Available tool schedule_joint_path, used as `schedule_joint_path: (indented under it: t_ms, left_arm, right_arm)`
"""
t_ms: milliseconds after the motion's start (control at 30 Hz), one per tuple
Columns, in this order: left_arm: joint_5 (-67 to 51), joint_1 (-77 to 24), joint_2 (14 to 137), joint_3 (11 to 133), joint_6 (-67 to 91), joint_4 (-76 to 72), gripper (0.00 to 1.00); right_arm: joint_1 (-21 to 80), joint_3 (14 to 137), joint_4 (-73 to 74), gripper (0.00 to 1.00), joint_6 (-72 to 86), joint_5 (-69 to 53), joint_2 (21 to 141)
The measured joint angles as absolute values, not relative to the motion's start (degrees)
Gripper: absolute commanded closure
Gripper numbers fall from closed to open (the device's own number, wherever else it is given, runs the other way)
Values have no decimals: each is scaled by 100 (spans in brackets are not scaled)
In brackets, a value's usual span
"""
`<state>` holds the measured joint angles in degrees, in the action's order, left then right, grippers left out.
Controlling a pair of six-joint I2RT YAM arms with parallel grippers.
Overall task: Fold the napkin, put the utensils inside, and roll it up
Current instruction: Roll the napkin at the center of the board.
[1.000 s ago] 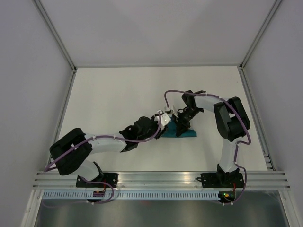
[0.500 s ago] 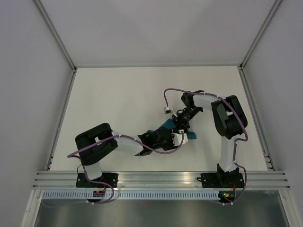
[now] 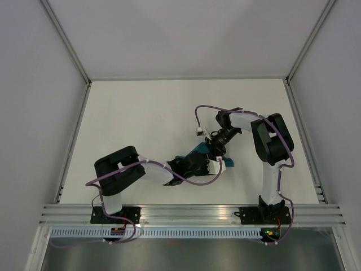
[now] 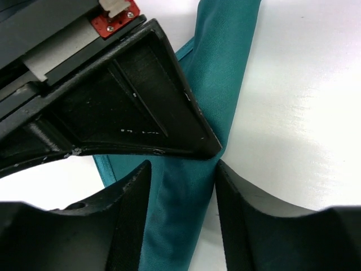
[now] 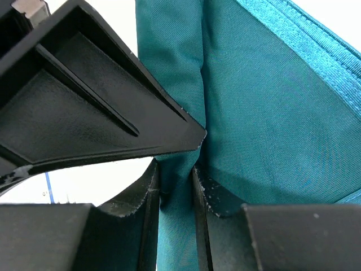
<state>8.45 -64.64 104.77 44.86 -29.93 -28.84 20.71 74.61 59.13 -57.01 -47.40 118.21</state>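
The teal napkin (image 3: 197, 148) is only partly rolled near the table's middle. In the left wrist view the napkin (image 4: 225, 73) runs up from between my jaws. My left gripper (image 4: 183, 169) stands open astride the roll, its left finger against the cloth and a sliver of table beside its right one. It sits at the near side of the roll (image 3: 207, 165). My right gripper (image 5: 175, 169) is shut on a fold of the napkin (image 5: 271, 113), reaching in from the far side (image 3: 217, 147). The two grippers almost touch. The utensils are hidden.
The white table (image 3: 141, 113) is boxed in by grey walls, with a metal rail (image 3: 192, 213) along the near edge. A purple cable (image 3: 198, 116) loops above the right wrist, and another trails under the left forearm.
My left gripper left the roll's far-left end and swung round to its near side, its jaws wider than a second ago. The right gripper kept its grip and shifted slightly.
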Motion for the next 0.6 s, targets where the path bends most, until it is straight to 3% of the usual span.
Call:
schedule_joint_path:
  t_ms: [133,167,300,333,600]
  left_arm:
    - [801,-6471,10536,4552,-3079,-2788,62]
    - [753,-6475,10541,4578,-3087,-2724,71]
    - [598,-6473,10569,4661,-3116,-2519,93]
    - [565,-6471,10569,4665,-3120,-2495,97]
    - [-91,-6217,10571,4783,-2899,-2351,98]
  right_arm:
    - [2071,7476,5927,96,-5690,-4740,11834]
    - [2071,7481,5931,92,-5682,-4742,11834]
    - [2060,7478,5929,60,-5658,-4755,11832]
    - [2049,7476,5933,58,-5629,-4755,11819]
    - [2025,7330,5695,42,-5236,-4412,11382]
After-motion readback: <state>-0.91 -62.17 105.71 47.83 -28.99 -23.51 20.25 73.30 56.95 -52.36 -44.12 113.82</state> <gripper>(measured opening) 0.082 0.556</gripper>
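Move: My open left fingers already straddle the napkin roll, which lies right between their tips, at most 1 cm below the hand point. The napkin's loose flap shows some 5 cm to the right of them and about 2 cm farther back, roughly 1 cm lower. My right hand holds the same roll at a neighbouring spot, with the cloth right at its own hand point. I shut my left fingers from about half open onto the napkin roll, sinking them about 1 cm while they drift slightly back and to my right, and pinch the cloth beside my right hand's hold. Once they have closed, I open my right fingers, let go of the roll, and start that hand up and forward by about 1 cm. ##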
